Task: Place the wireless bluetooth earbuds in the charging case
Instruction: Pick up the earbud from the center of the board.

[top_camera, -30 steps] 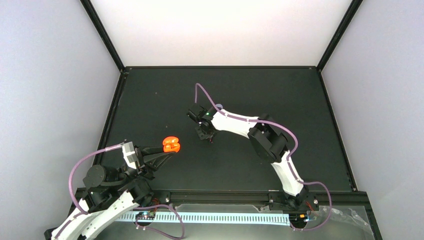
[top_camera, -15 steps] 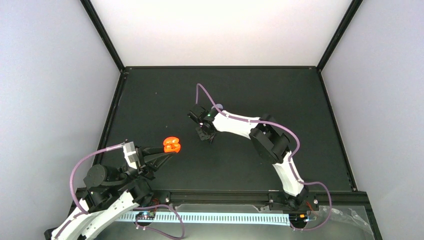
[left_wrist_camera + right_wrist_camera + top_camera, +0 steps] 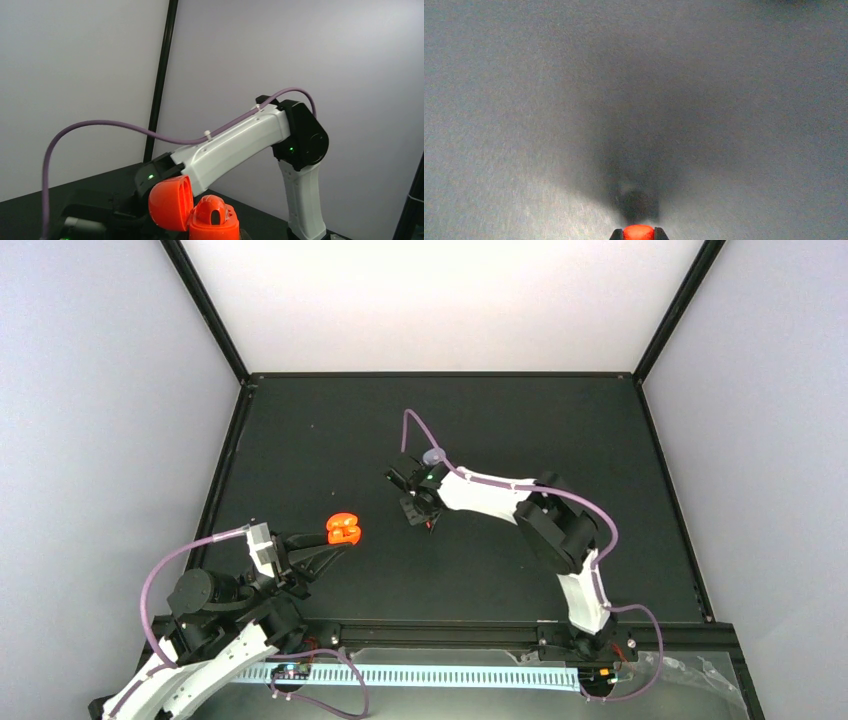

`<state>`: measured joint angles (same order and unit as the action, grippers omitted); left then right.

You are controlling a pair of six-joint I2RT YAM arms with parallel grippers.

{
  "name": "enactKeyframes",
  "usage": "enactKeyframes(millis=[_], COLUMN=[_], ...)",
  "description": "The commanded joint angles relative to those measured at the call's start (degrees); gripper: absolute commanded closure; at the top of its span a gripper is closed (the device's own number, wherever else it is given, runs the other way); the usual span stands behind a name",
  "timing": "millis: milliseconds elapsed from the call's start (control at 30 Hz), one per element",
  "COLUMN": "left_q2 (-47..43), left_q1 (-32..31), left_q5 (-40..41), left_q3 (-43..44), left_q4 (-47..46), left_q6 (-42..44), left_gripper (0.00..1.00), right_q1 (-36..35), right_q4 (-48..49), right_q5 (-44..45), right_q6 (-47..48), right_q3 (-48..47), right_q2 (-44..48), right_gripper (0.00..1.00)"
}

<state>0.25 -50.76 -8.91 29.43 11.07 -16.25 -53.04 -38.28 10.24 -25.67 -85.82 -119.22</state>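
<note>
A red-orange charging case (image 3: 343, 529) is held off the black table, with my left gripper (image 3: 338, 541) shut on its base. In the left wrist view the case (image 3: 215, 224) has its lid (image 3: 169, 202) swung open to the left, and a rounded red hump with a dark slot rises from the base. My right gripper (image 3: 424, 519) hangs over the table's middle, right of the case and apart from it. The right wrist view shows it (image 3: 638, 235) shut on a small red-orange earbud (image 3: 638, 232), just above the mat.
The black table (image 3: 500, 420) is ringed by a black frame and pale walls. My right arm (image 3: 240, 145) fills the space behind the case in the left wrist view. A purple cable (image 3: 410, 430) loops above the right wrist.
The right gripper has shifted a little right and toward the near side, its jaws tightening on the earbud. The left arm and the case have held still.
</note>
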Motion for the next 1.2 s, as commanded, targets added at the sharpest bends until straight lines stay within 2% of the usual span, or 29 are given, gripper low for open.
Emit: enactKeyframes(millis=[0, 333, 533, 700, 900, 1167], left_q2=[-8.29, -6.63, 1.07, 8.99, 17.78, 26.33], left_q1=[-0.35, -0.32, -0.31, -0.30, -0.26, -0.27], left_q5=[1.46, 2.86, 1.09, -1.68, -3.94, -8.70], left_q3=[0.83, -2.00, -3.28, -3.90, -5.11, -3.05], left_q4=[0.12, -7.85, -17.72, -28.75, -42.78, -50.38], left_q6=[0.83, 3.86, 5.82, 5.39, 2.56, 1.04], left_gripper=[0.98, 0.98, 0.99, 0.98, 0.98, 0.98], right_q1=[-0.23, -0.23, -0.23, -0.33, -1.19, -10.36], right_q4=[3.61, 17.52, 21.56, 29.39, 36.57, 37.35], right_q5=[1.42, -3.91, -9.41, -15.91, -23.90, -22.72], right_q6=[-0.24, 3.87, 10.43, 14.90, 16.36, 22.21], right_q3=[3.34, 15.92, 18.41, 21.21, 20.73, 14.30], right_q2=[9.11, 37.81, 53.24, 64.67, 69.86, 67.04], right_gripper=[0.99, 0.99, 0.99, 0.99, 0.99, 0.99])
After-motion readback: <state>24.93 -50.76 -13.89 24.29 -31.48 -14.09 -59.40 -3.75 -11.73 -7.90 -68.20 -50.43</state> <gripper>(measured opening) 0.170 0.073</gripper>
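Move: The right hand already pinches the orange earbud just over the board. From it, the open orange charging case is roughly 20 cm back, 12 cm to its left and 33 cm higher. The lilac case lies on the board some 20 cm straight ahead of the right hand, a little lower. From the left hand, which holds the orange case, the earbud is about 21 cm ahead, 13 cm to its right and 34 cm below. Carry the pinched earbud swiftly up with the right gripper, nearly 50 cm, drawing it back and somewhat right, and swing the downward fingers about 90 degrees to point left and slightly up, above the orange case's level. Keep both grips; midway, start the left gripper right, up and a little forward, tipping its fingers up. ##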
